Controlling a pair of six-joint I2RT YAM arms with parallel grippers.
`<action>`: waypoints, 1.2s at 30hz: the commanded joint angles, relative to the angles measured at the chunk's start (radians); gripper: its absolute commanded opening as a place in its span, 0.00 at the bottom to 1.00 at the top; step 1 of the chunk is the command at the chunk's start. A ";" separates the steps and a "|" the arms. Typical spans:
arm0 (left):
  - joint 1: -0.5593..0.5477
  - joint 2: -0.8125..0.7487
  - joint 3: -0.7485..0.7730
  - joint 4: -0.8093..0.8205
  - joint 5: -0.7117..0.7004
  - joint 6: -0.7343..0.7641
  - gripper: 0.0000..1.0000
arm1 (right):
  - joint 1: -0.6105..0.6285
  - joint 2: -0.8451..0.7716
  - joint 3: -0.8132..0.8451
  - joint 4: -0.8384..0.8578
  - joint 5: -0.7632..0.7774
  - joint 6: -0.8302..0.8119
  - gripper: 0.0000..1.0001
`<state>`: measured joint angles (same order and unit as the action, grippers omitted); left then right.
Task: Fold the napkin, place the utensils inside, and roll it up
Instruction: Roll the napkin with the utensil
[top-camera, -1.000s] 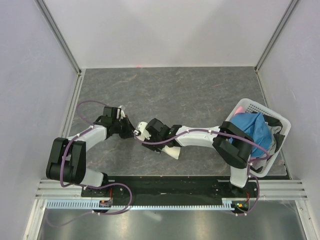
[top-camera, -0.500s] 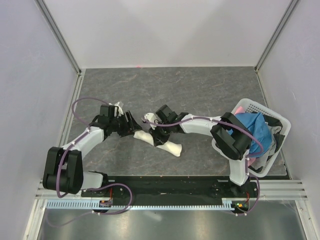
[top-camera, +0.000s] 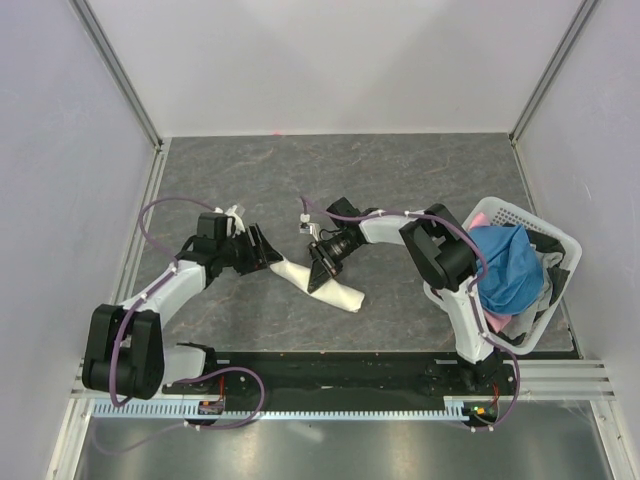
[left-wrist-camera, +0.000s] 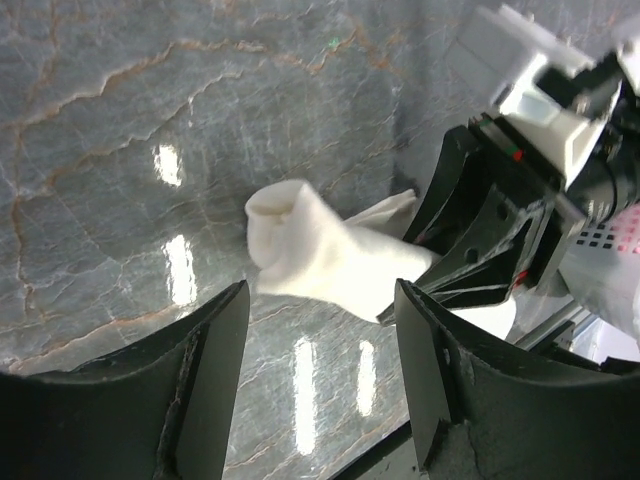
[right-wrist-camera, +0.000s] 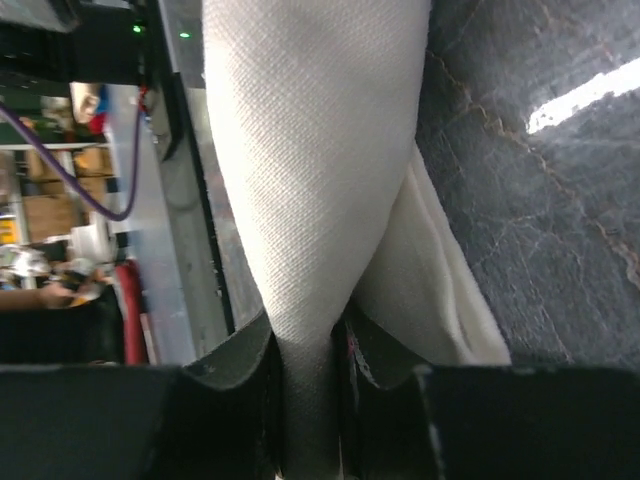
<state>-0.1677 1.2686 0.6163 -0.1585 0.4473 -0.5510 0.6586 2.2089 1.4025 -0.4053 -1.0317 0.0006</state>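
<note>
The cream-white napkin (top-camera: 338, 289) lies as a rolled bundle on the grey table, slanting from near my left gripper toward the front right. My right gripper (top-camera: 320, 274) is shut on its middle. In the right wrist view the cloth (right-wrist-camera: 310, 150) is pinched between the two fingers (right-wrist-camera: 232, 372). My left gripper (top-camera: 271, 258) stands open just off the roll's left end. In the left wrist view the rolled end (left-wrist-camera: 300, 245) lies ahead of the empty jaws, with the right gripper (left-wrist-camera: 470, 260) clamped behind it. The utensils are hidden.
A white basket (top-camera: 530, 215) stands at the table's right edge holding a blue cloth (top-camera: 505, 265) and a pink cloth (top-camera: 483, 216). White walls close off the back and sides. The black rail with the arm bases runs along the front.
My left gripper opened and rose a little by the roll's end. My right gripper closed on the napkin, and its arm swung farther back across the table.
</note>
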 joint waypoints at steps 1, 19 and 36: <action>0.004 0.000 -0.041 0.089 0.022 0.016 0.65 | -0.017 0.063 0.036 -0.072 -0.126 0.042 0.23; -0.033 0.161 -0.112 0.451 0.123 -0.001 0.59 | -0.036 0.160 0.085 -0.164 -0.148 0.019 0.24; -0.044 0.281 -0.090 0.438 0.209 -0.015 0.02 | -0.077 -0.023 0.089 -0.167 0.172 0.019 0.72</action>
<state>-0.2054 1.5272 0.5014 0.3340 0.6315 -0.5724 0.5987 2.2707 1.4910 -0.6113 -1.1450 0.0803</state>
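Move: The rolled napkin's left end lies about 2 cm to the right of the left gripper and some 4 cm below it, about level fore and aft. The right gripper, shut on the roll's middle, is roughly 10 cm to the right of the left gripper, 5 cm nearer the base and 6 cm lower. From the right gripper that left end lies about 8 cm left and 4 cm farther out, 1 or 2 cm higher. Bring the left gripper down and to the right about 5 cm in all onto the napkin roll's left end, turning it clockwise some 10 degrees, and pinch that end. Meanwhile keep the right grip on the middle and roll that wrist about 15 degrees further, its top going forward; as the left fingers shut, open the right ones wide and ease them right and up 1 to 2 cm. ##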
